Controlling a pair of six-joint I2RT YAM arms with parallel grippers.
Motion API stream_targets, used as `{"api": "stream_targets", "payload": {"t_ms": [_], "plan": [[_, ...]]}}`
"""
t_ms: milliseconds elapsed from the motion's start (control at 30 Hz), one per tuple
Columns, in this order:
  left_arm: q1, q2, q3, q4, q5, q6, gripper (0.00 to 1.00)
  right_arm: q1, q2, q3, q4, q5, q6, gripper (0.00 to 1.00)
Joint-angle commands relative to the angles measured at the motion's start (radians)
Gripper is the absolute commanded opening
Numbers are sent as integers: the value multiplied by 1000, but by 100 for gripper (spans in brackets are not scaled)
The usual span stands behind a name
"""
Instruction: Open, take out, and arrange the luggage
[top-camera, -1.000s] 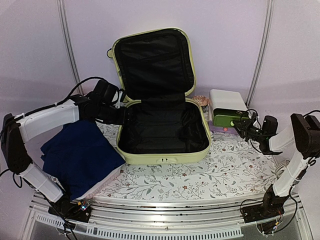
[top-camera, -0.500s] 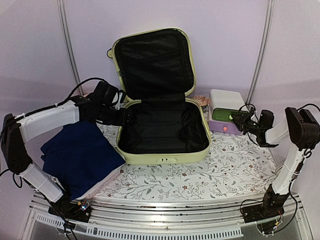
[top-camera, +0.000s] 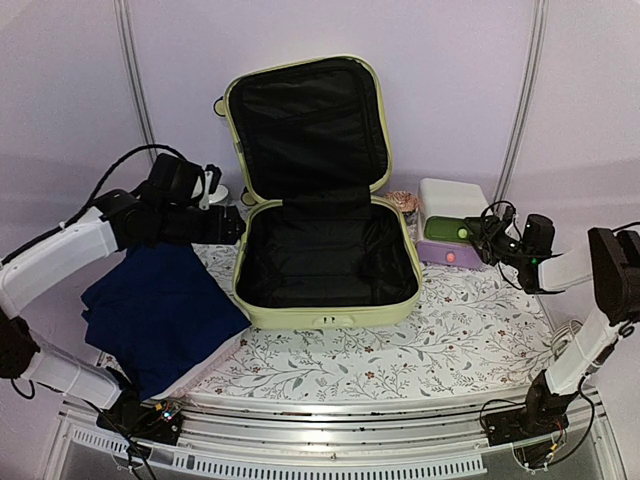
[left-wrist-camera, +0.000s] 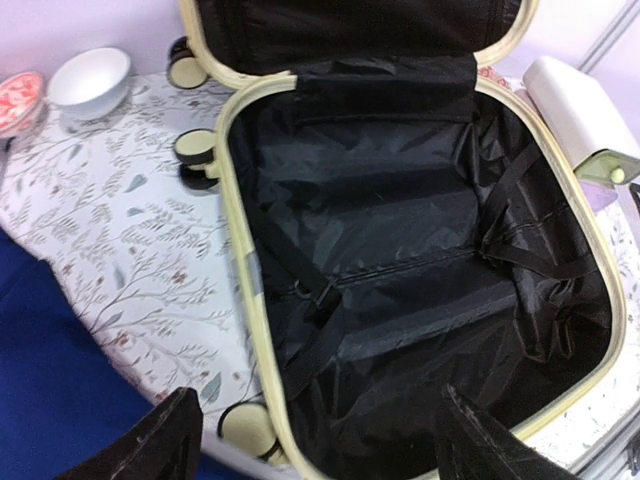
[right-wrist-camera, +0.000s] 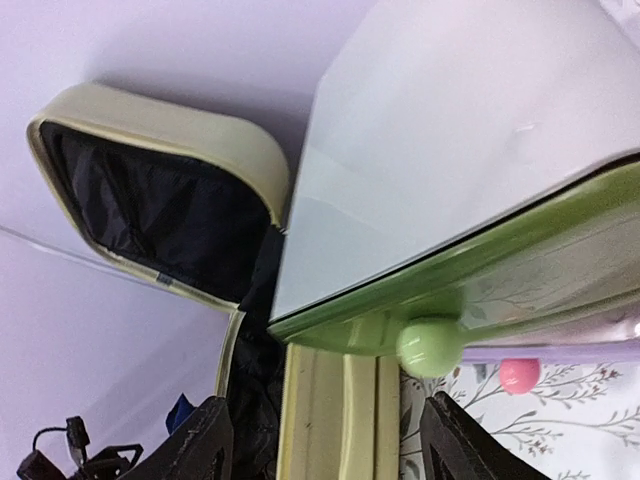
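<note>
The luggage (top-camera: 325, 312), a pale yellow-green suitcase, lies open at the table's middle with its lid (top-camera: 305, 120) standing upright behind. Its black lining (left-wrist-camera: 400, 250) holds only loose straps. My left gripper (top-camera: 232, 225) hovers by the suitcase's left rim, open, with nothing between the fingers (left-wrist-camera: 320, 432). My right gripper (top-camera: 482, 236) is at the small white box (top-camera: 455, 200) to the right of the suitcase. It stands open (right-wrist-camera: 328, 432) just in front of the green drawer's round knob (right-wrist-camera: 428, 346), not touching it.
A dark blue cloth (top-camera: 160, 310) lies front left on the floral tablecloth. A white bowl (left-wrist-camera: 90, 80) and a red-patterned dish (left-wrist-camera: 18, 98) sit to the left of the suitcase's left wheels (left-wrist-camera: 195, 150). A purple drawer with a pink knob (right-wrist-camera: 518, 374) sits under the green one.
The green drawer went back into the white box, then my right gripper opened off its knob. My left gripper drew back leftward from the suitcase's rim.
</note>
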Motion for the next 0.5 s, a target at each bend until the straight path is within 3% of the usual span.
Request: {"api": "stream_targets", "payload": {"t_ms": [0,167,333,467], "plan": [[-5,-130,-61,-178,-108,-125,81,38,-154,-54,-139,55,-157,68],[67,-336,-184,-285,-244,-281,70,79,-295,-49,-336,128,-311,68],[289,-487,-299,-274,-156,-229,61,114,-363,-30,-429,147,-399,68],[386,-520,-368,-338,-182,-358,53,116,-398,-41,-453,171,-421,68]]}}
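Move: The navy cloth heap has its middle about 15 cm left of the left hand, 5 cm back and some 17 cm below. The open suitcase's lower half is centred 13 cm ahead of that hand, 16 cm right and 18 cm down. For the right hand, the shut green drawer's knob is about 4 cm ahead, sideways level and 3 cm lower; the purple drawer's pink knob is 4 cm ahead, 2 cm left and 10 cm lower. Leftwards and back, quickly, the empty left hand swings about 20 cm away from the suitcase to above the navy cloth, turning some 35 degrees counter-clockwise and partly closing its fingers. The right hand, already open, backs off the green drawer about 5 cm while rising 4 cm and drifting left, rolling its left side down. ##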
